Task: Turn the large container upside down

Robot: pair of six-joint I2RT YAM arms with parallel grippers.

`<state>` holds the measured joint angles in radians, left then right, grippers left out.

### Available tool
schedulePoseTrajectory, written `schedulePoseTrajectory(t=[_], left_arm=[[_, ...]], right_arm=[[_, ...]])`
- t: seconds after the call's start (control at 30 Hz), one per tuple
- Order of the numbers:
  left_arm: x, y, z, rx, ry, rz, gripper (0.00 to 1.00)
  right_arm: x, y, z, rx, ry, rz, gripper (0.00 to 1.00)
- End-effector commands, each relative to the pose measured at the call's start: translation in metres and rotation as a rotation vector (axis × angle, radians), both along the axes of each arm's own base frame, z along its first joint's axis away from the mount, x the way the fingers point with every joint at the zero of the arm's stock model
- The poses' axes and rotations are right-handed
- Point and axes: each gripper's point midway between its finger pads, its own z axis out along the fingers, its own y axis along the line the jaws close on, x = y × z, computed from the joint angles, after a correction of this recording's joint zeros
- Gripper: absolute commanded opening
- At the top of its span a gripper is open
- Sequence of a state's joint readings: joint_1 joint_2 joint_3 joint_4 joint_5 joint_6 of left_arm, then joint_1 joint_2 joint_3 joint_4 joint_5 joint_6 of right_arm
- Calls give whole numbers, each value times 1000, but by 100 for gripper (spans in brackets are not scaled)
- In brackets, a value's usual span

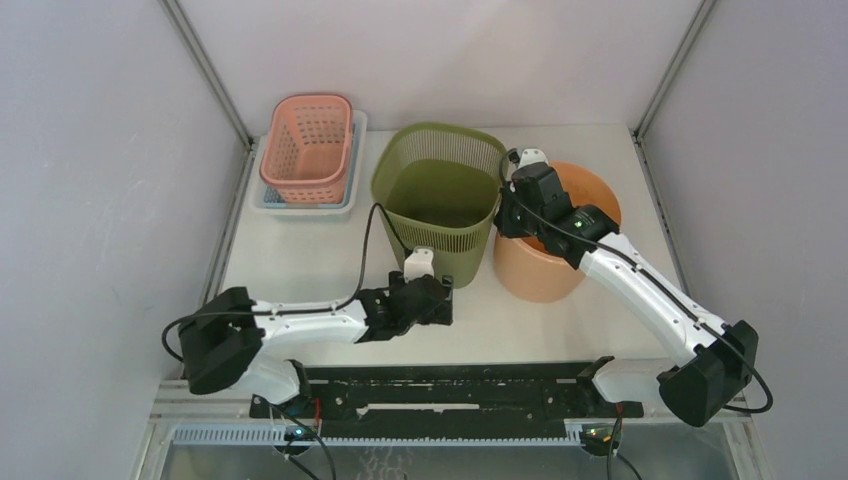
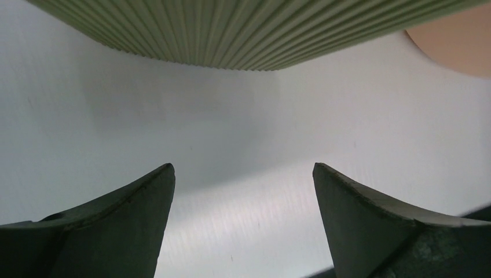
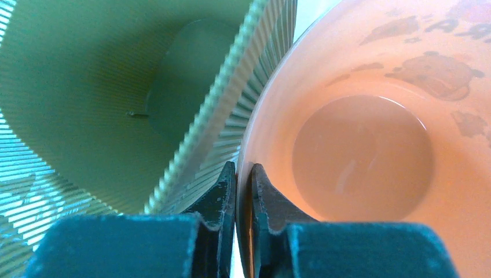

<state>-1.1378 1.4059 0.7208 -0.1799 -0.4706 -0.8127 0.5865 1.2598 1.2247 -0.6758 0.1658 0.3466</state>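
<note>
The large container, a round orange tub (image 1: 540, 272), stands upright at the table's right, its printed inside (image 3: 370, 150) facing up. My right gripper (image 1: 513, 216) reaches down over its left rim. In the right wrist view that gripper (image 3: 243, 167) is shut on the tub's thin wall, one finger inside and one outside. My left gripper (image 1: 446, 300) hovers low over the table, just in front of the green slatted bin (image 1: 440, 190). It (image 2: 243, 168) is open with only bare table between its fingers, and the bin's ribbed wall (image 2: 243, 35) is ahead of it, not touched.
The green bin (image 3: 87, 98) stands upright, pressed against the tub's left side. A pink mesh basket (image 1: 308, 148) sits on a pale tray (image 1: 355, 195) at the back left. White table (image 1: 300, 265) runs between side walls, and the tub's edge (image 2: 457, 46) shows at the left wrist view's right.
</note>
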Motion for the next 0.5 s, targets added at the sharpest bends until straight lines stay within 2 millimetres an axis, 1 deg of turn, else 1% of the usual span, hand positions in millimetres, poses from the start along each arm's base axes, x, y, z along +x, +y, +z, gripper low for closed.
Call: schedulePoseTrajectory(t=[0.0, 0.07, 0.1, 0.2, 0.27, 0.3, 0.37, 0.47], left_arm=[[55, -21, 28, -115, -87, 104, 93], [72, -26, 29, -108, -104, 117, 93], [84, -28, 25, -98, -104, 127, 93], [114, -39, 26, -109, -98, 134, 93], [136, -44, 31, -121, -106, 140, 93], [149, -49, 38, -131, -123, 141, 93], [170, -53, 45, -147, -134, 151, 93], [202, -54, 56, -152, -163, 157, 93]], right_arm=[[16, 7, 19, 94, -52, -15, 0], [15, -2, 17, 77, -45, -31, 0], [13, -7, 15, 63, -35, -37, 0], [6, -20, 12, 29, -14, -52, 0], [1, -25, 10, 11, 0, -53, 0], [-2, -27, 11, 6, 0, -50, 0], [-6, -31, 13, -2, 3, -46, 0], [-12, -32, 15, 1, 8, -31, 0]])
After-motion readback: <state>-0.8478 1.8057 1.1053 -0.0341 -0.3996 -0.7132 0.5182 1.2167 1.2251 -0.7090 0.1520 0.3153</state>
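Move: The left hand, low over the table with its fingers open, is already up against the near side of the green container, whose middle is about 16 cm ahead, 3 cm to the right and 10 cm higher. The orange container stands some 10 cm ahead and 23 cm to its right, 7 cm up. The right hand pinches the orange container's rim, whose middle is about 3 cm ahead, 10 cm right and 11 cm below; the green one lies 12 cm left, 6 cm ahead, 9 cm down. Forward and quickly, staying low, the left hand goes about 15 cm with a slight drift to the right, still pushing the green container ahead with the front of its gripper body; its fingers stay wide open and it turns roughly 10 degrees counter-clockwise. The right hand keeps its pinch on the orange container's rim and eases it some 2.5 cm right, away from the green one. ##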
